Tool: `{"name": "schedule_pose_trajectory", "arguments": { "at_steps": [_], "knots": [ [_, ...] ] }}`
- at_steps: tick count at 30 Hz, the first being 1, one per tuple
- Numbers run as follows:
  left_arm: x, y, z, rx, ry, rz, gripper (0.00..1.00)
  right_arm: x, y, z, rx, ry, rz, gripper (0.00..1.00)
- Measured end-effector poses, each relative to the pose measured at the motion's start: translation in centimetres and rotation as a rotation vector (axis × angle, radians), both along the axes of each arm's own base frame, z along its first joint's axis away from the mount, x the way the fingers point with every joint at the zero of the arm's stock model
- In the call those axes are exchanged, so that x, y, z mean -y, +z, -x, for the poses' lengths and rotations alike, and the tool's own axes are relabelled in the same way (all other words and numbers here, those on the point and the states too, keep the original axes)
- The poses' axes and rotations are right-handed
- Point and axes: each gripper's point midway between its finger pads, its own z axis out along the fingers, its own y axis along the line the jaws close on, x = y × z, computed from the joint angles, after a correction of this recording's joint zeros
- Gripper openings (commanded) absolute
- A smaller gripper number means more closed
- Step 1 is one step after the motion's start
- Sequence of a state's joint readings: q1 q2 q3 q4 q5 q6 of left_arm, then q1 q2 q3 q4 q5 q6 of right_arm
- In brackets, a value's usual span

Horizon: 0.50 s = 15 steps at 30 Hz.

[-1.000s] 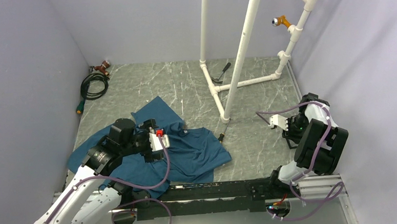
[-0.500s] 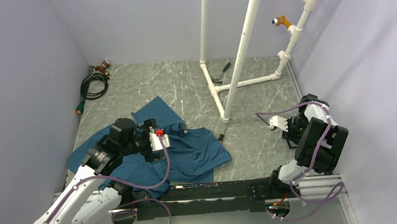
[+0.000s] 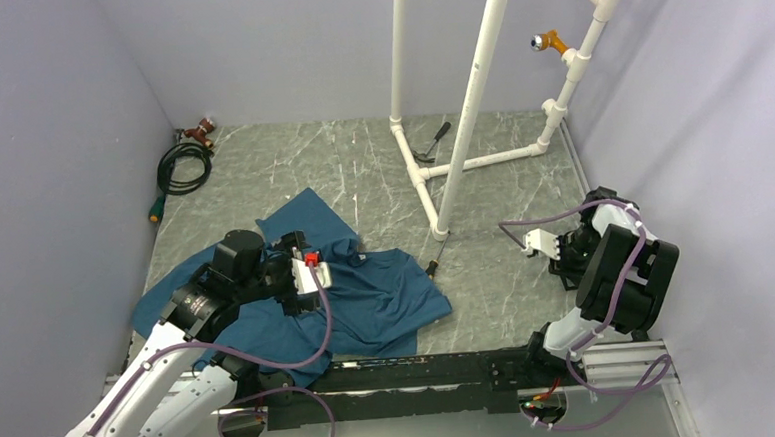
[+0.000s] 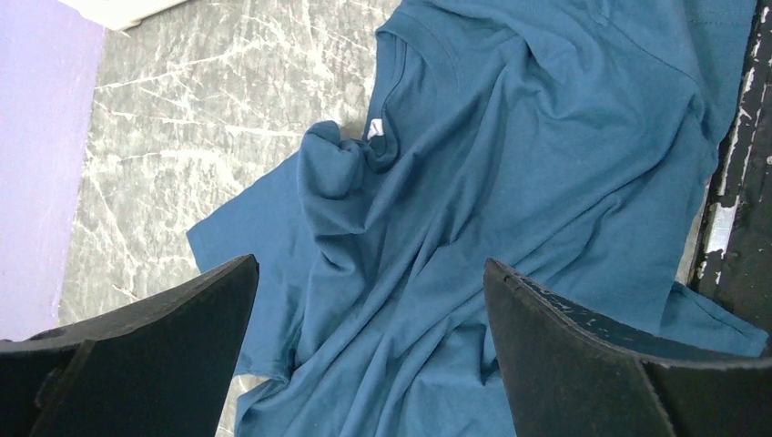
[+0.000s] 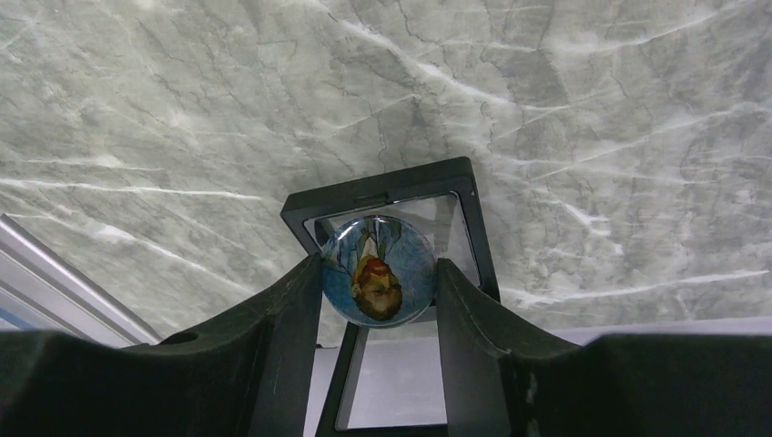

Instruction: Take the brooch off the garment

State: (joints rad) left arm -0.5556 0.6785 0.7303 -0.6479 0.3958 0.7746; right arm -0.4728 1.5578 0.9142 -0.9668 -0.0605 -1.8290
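Note:
The garment (image 3: 388,299), a dark teal T-shirt, lies crumpled on the marble table at the near left. In the left wrist view the garment (image 4: 510,164) covers the middle and right of the frame, with a white label (image 4: 376,127) in its collar. My left gripper (image 4: 369,273) hovers over the cloth, wide open and holding nothing; from above the left gripper (image 3: 296,273) sits over the shirt's middle. My right gripper (image 5: 380,273) is shut on the brooch (image 5: 378,250), a round badge with a portrait on blue, held just above a black frame (image 5: 382,196). The right gripper (image 3: 566,259) is far from the shirt.
A white pipe rack (image 3: 472,94) stands at the back centre-right, with orange (image 3: 551,42) and blue pegs on its slanted arm. A coiled black hose (image 3: 183,169) lies at the back left. A small tool (image 3: 430,141) rests by the rack's base. A black rail (image 3: 422,372) runs along the near edge.
The right arm has shifted slightly lower with the brooch still gripped. The left arm has not moved.

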Motion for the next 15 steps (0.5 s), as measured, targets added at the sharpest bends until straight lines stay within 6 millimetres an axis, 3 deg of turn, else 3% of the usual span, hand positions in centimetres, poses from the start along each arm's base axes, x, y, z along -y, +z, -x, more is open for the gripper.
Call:
{"name": "schedule_pose_trajectory", "arguments": {
  "at_steps": [15],
  "knots": [
    [0.05, 0.10, -0.52, -0.006, 0.015, 0.005, 0.99, -0.06, -0.59, -0.15, 0.016, 0.021, -0.002, 0.82]
  ]
}}
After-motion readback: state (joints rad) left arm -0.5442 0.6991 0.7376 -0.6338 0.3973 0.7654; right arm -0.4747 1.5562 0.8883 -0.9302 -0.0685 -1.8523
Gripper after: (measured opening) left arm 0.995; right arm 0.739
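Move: Just under the right hand, which still holds the brooch between its fingertips, lies the tray of the black case, its middle about 2 cm below and practically centred. The case's raised lid stands about 5 cm to the hand's right, level with it fore and aft. The screwdriver handle lies far off, some 39 cm left and 2 cm ahead. From the idle left hand the tray is roughly 78 cm right, 2 cm ahead and 17 cm below. Letting go of the brooch over the black case's tray, the right hand sinks a little more, under 1 cm, and stops there with its fingers pointing straight down. From the start its half-open fingers spread steadily to about three-quarters open, coming free of the brooch's edges on both sides, with no turn of the wrist. ##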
